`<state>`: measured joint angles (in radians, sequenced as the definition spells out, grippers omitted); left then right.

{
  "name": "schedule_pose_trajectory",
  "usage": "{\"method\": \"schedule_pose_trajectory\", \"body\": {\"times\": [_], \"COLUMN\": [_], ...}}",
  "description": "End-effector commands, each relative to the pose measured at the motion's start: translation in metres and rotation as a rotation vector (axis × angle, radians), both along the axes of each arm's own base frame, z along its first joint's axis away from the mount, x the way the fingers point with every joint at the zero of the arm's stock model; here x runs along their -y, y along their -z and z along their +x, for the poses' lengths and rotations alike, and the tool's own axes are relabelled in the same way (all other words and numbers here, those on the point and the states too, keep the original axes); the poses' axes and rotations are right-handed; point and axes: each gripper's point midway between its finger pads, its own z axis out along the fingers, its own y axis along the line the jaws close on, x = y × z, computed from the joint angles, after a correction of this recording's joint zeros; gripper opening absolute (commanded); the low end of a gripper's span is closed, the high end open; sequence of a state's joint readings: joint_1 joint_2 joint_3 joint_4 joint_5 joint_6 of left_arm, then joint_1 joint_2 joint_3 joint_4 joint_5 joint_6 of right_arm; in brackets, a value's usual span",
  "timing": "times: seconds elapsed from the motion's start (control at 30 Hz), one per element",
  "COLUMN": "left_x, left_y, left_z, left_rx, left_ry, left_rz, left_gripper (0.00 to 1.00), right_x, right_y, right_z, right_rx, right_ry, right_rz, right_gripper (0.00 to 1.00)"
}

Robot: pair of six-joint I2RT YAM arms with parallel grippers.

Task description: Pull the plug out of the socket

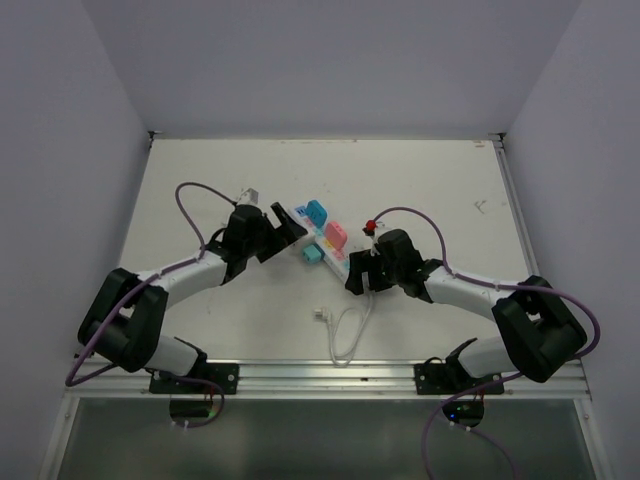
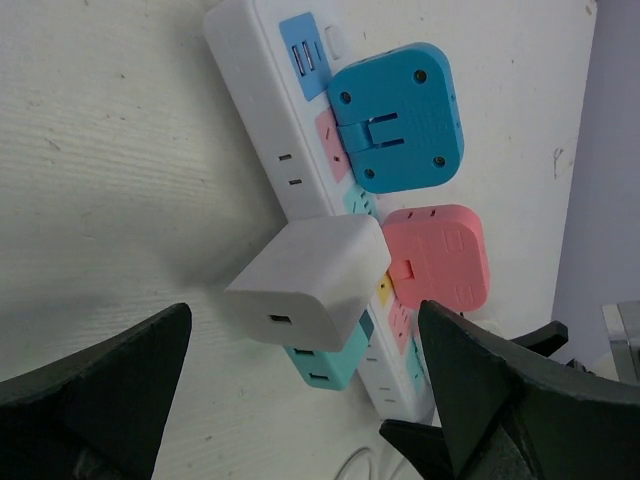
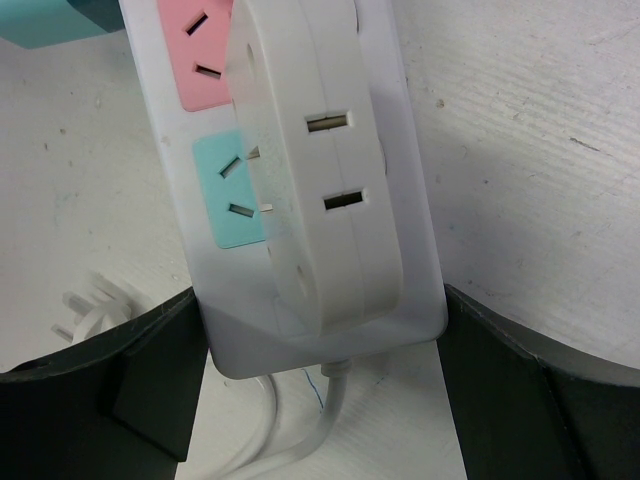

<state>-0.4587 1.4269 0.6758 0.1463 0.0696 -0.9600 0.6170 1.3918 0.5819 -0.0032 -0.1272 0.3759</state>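
The socket (image 1: 345, 262) is a long white strip lying slantwise mid-table, with a blue plug (image 1: 317, 211), a pink plug (image 1: 336, 234) and a teal plug (image 1: 313, 255) on it. In the left wrist view a white cube plug (image 2: 305, 280) stands in the socket (image 2: 262, 90) above the teal plug (image 2: 320, 362). My left gripper (image 2: 300, 335) is open, its fingers (image 2: 110, 390) wide on either side of the cube and apart from it. My right gripper (image 3: 320, 335) grips the socket's cord end (image 3: 410, 290), both fingers (image 3: 150, 370) against its sides. A flat white adapter (image 3: 330, 170) sits there.
The strip's thin white cord (image 1: 350, 330) loops toward the near edge and ends in a loose wall plug (image 1: 322, 314). White walls close in the table at the left, back and right. A metal rail runs along the near edge between the arm bases.
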Motion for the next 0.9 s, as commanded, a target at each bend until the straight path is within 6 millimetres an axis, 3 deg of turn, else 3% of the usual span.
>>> {"method": "schedule_pose_trajectory", "body": {"times": [0.0, 0.17, 0.37, 0.53, 0.87], "left_x": [0.009, 0.015, 0.021, 0.022, 0.024], "left_y": [-0.01, 0.005, 0.009, 0.008, 0.003], "left_z": [0.012, 0.006, 0.009, 0.01, 0.003], "left_rx": [-0.022, -0.082, -0.076, -0.053, -0.038], "left_ry": [-0.086, -0.121, -0.132, -0.146, -0.167], "left_rz": [-0.127, -0.21, -0.247, -0.296, -0.397], "left_gripper": [1.0, 0.98, 0.95, 0.86, 0.6], "right_x": [-0.011, -0.011, -0.012, -0.012, -0.016], "right_y": [0.002, 0.004, 0.005, 0.006, 0.005], "right_z": [-0.014, -0.015, -0.015, -0.016, -0.014], "right_rx": [-0.047, -0.058, -0.062, -0.065, -0.065], "right_ry": [-0.057, -0.058, -0.06, -0.063, -0.048], "right_rz": [0.035, 0.036, 0.036, 0.036, 0.064], "right_gripper": [0.0, 0.0, 0.0, 0.0, 0.0]}}
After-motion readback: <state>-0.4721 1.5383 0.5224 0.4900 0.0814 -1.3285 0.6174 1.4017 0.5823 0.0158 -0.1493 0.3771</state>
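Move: Just off the left fingertips, the white plug sits on the near side of the power strip, about 1 cm ahead, 2 cm to the right and 3 cm below. The teal plug lies some 3 cm back of that plug and 2 cm further right; the blue plug stands roughly 6 cm ahead of the hand and 4 cm right, the pink one 2 cm ahead and 8 cm right. From the right hand, already holding the strip's cable end, the white plug is about 8 cm ahead and 11 cm left. Spread wide, the left hand settles down over the white plug by about 2.5 cm while easing some 1.5 cm to the right, its left side dipping and the wrist turning a little counter-clockwise, about 20 degrees in all. Once down, its fingers close by roughly a third until their tips come against the two sides of the plug, while the right hand keeps its grip on the strip's end and shifts barely half a centimetre left. ##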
